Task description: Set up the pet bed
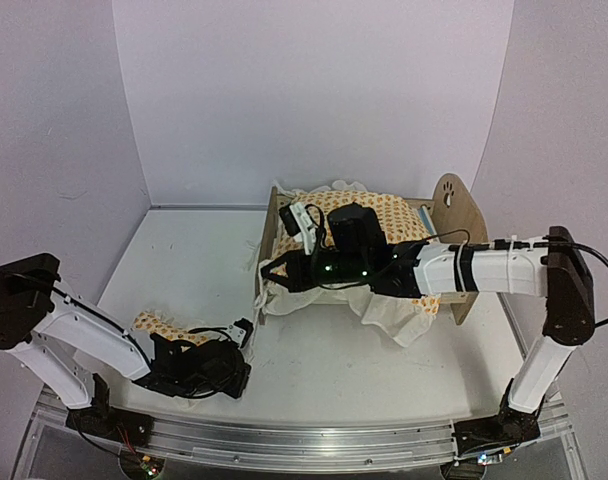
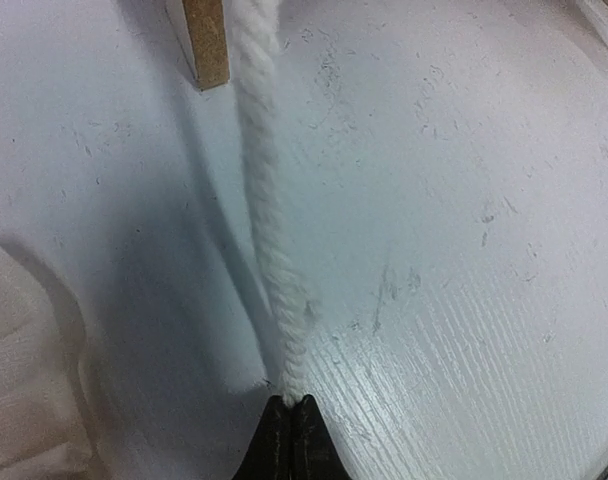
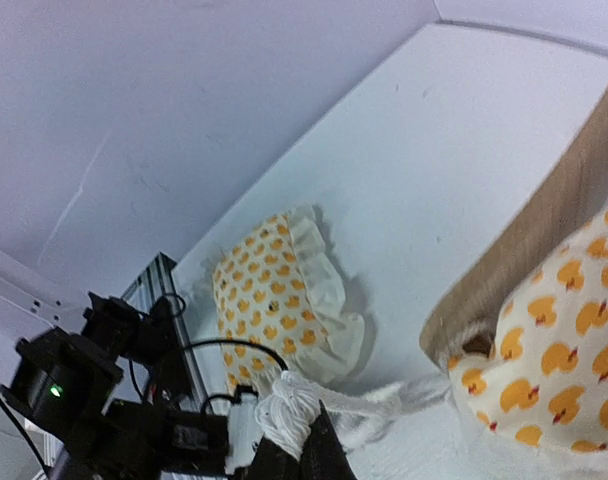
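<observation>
The pet bed (image 1: 447, 200) stands right of centre, a light plywood frame with a paw cutout in its headboard. An orange-patterned ruffled blanket (image 1: 384, 215) lies over it and hangs off the near side. A white twisted rope (image 2: 264, 200) runs from the bed's plywood edge (image 2: 206, 40) down to my left gripper (image 2: 289, 400), which is shut on it just above the table. My right gripper (image 3: 309, 420) reaches across the bed past the footboard (image 3: 529, 240) and is shut on the rope's knotted end (image 3: 289, 405).
A small ruffled pillow (image 1: 164, 323) with the same orange print lies on the white table by the left arm, also seen in the right wrist view (image 3: 274, 300). The blanket's corner (image 3: 554, 360) hangs by the footboard. White walls enclose the table.
</observation>
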Robot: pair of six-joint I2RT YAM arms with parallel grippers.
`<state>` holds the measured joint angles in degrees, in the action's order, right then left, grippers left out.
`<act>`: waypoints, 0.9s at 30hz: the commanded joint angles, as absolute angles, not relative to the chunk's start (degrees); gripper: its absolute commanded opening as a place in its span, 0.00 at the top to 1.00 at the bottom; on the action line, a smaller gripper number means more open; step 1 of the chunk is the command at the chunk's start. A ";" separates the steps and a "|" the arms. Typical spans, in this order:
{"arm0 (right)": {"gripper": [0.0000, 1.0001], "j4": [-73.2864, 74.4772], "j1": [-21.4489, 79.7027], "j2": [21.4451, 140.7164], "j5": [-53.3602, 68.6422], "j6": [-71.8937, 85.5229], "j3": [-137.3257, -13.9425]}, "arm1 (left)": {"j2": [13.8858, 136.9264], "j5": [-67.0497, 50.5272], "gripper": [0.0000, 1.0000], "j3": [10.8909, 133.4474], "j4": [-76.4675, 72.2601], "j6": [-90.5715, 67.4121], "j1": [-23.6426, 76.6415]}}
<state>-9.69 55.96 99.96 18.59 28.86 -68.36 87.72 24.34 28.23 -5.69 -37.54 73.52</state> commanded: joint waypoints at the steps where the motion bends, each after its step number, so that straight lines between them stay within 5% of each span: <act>1: 1.00 -13.36 56.01 100.09 16.53 27.94 -76.39 | 85.60 25.54 1.00 27.87 -3.65 -39.64 74.17; 27: 1.00 -13.81 52.10 102.01 4.66 15.08 -95.32 | 95.49 8.97 1.00 27.26 2.02 -51.90 81.24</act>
<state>-2.22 54.87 101.30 6.15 16.01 -87.94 92.75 18.87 32.34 -7.53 -47.05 80.34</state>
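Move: Ahead of the left hand by about 11 cm, 4 cm to its right and some 9 cm above it, the two cords cross at the bed's near left corner. The bed leg stands about 10 cm ahead of that hand and 3 cm right, the small cushion 3 cm ahead and 17 cm left. From the right hand the crossing lies roughly 4 cm ahead, 2 cm left and 8 cm below; the quilt's middle is 13 cm ahead, 18 cm right and 8 cm lower. Pulling the two cords apart from the bed corner, the right hand keeps its pinch on one tasselled end and rises about 12 cm, fast at first, going 6 cm forward and rolling some 20 degrees. The left, still pinching the other cord low over the table, draws it back and to the right by nearly 5 cm each way, away from the bed leg. ##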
